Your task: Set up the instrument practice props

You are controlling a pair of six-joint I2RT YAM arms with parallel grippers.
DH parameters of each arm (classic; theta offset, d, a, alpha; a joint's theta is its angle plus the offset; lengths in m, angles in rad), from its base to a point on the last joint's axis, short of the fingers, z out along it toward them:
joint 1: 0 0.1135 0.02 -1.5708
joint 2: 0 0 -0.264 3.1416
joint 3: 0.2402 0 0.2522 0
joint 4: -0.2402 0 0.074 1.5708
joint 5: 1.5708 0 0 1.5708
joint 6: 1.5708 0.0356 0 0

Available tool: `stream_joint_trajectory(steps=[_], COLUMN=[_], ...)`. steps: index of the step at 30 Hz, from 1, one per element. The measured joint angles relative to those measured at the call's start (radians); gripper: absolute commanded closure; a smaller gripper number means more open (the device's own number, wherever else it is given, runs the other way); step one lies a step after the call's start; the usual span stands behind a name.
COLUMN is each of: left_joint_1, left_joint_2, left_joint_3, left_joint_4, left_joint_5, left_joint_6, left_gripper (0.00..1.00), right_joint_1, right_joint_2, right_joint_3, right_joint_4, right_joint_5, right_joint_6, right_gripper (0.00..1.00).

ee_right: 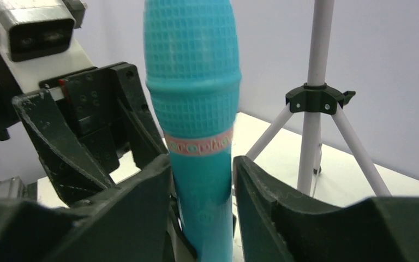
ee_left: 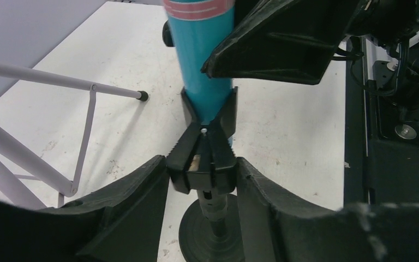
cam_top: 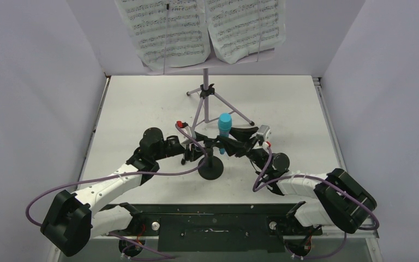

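Note:
The lilac tripod music stand [cam_top: 206, 82] stands at the back with two white sheet-music pages [cam_top: 169, 33] on its desk. The small black mic stand [cam_top: 211, 170] stands in front of it. The turquoise microphone [cam_top: 225, 126] is upright, its handle in the stand's clip [ee_left: 204, 158]. My left gripper [cam_top: 195, 148] is partly open around the clip's handles, as the left wrist view shows [ee_left: 202, 164]. My right gripper [cam_top: 231, 143] is partly open around the microphone's handle [ee_right: 193, 82] below its pink band [ee_right: 202, 164].
The music stand's tripod legs [ee_left: 60, 79] spread on the white table just behind the mic stand; its pole [ee_right: 313, 136] rises to the left of the microphone. White walls enclose the table. The black base rail [cam_top: 213, 224] runs along the near edge.

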Motion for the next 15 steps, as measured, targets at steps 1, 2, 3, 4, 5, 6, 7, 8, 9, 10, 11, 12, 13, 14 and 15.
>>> stream_joint_trajectory(steps=[1, 2, 3, 4, 5, 6, 7, 8, 9, 10, 11, 12, 13, 14, 15], left_joint_1=[0.000, 0.000, 0.000, 0.000, -0.001, -0.001, -0.001, -0.001, -0.001, -0.001, -0.001, -0.001, -0.001, -0.001, -0.001], left_joint_2=[0.000, -0.001, -0.001, -0.002, -0.002, -0.003, -0.004, -0.005, -0.006, -0.007, -0.008, -0.010, -0.011, -0.013, -0.015], left_joint_3=[0.000, 0.000, 0.000, 0.000, 0.000, 0.000, 0.000, 0.000, 0.000, 0.000, 0.000, 0.000, 0.000, 0.000, 0.000], left_joint_4=[0.002, 0.003, 0.006, 0.011, 0.014, 0.017, 0.019, 0.020, 0.021, 0.023, 0.024, 0.026, 0.026, 0.026, 0.026], left_joint_5=[-0.004, -0.005, -0.007, -0.007, -0.008, -0.008, -0.008, -0.008, -0.009, -0.011, -0.011, -0.012, -0.014, -0.016, -0.019], left_joint_6=[0.000, 0.000, 0.000, 0.000, -0.002, -0.002, -0.003, -0.002, -0.003, -0.003, -0.003, -0.003, -0.003, -0.003, -0.003], left_gripper=[0.44, 0.41, 0.39, 0.36, 0.34, 0.30, 0.28, 0.25, 0.23, 0.22, 0.21, 0.19, 0.18, 0.16, 0.16], right_joint_1=[0.000, 0.002, 0.004, 0.006, 0.006, 0.006, 0.006, 0.006, 0.006, 0.006, 0.006, 0.006, 0.006, 0.006, 0.006], right_joint_2=[-0.007, -0.018, -0.028, -0.040, -0.053, -0.064, -0.075, -0.085, -0.095, -0.104, -0.114, -0.123, -0.135, -0.148, -0.164], right_joint_3=[0.001, 0.003, 0.006, 0.010, 0.013, 0.018, 0.022, 0.024, 0.026, 0.027, 0.029, 0.032, 0.035, 0.041, 0.049], right_joint_4=[-0.002, -0.006, -0.010, -0.018, -0.028, -0.037, -0.048, -0.058, -0.070, -0.083, -0.097, -0.116, -0.135, -0.161, -0.189], right_joint_5=[0.000, 0.000, 0.001, 0.000, 0.001, 0.001, 0.001, 0.001, 0.001, 0.001, 0.001, 0.002, 0.003, 0.005, 0.006], right_joint_6=[-0.001, -0.004, -0.006, -0.010, -0.013, -0.017, -0.022, -0.027, -0.031, -0.034, -0.036, -0.038, -0.038, -0.039, -0.041], right_gripper=[0.46, 0.43, 0.39, 0.36, 0.34, 0.31, 0.29, 0.27, 0.24, 0.22, 0.21, 0.20, 0.19, 0.18, 0.17])
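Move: The right hand has the microphone's body between its fingers; the mic stand's clip is some 5 cm to that hand's left, 1 cm back and 4 cm below. The music stand's tripod collar is about 20 cm ahead of it, 7 cm left, at roughly its height. The left hand has the clip's rear block between its fingers, about 1 cm to its right; the mic stand's round base lies some 21 cm below that. Upward along the microphone's body goes the right hand, about 3.5 cm, its fingers spreading to nearly wide open so that both come free of the body. The left hand all but stays in place, easing up by about 1 cm, as its fingers open just as wide and let go of the clip's block. ##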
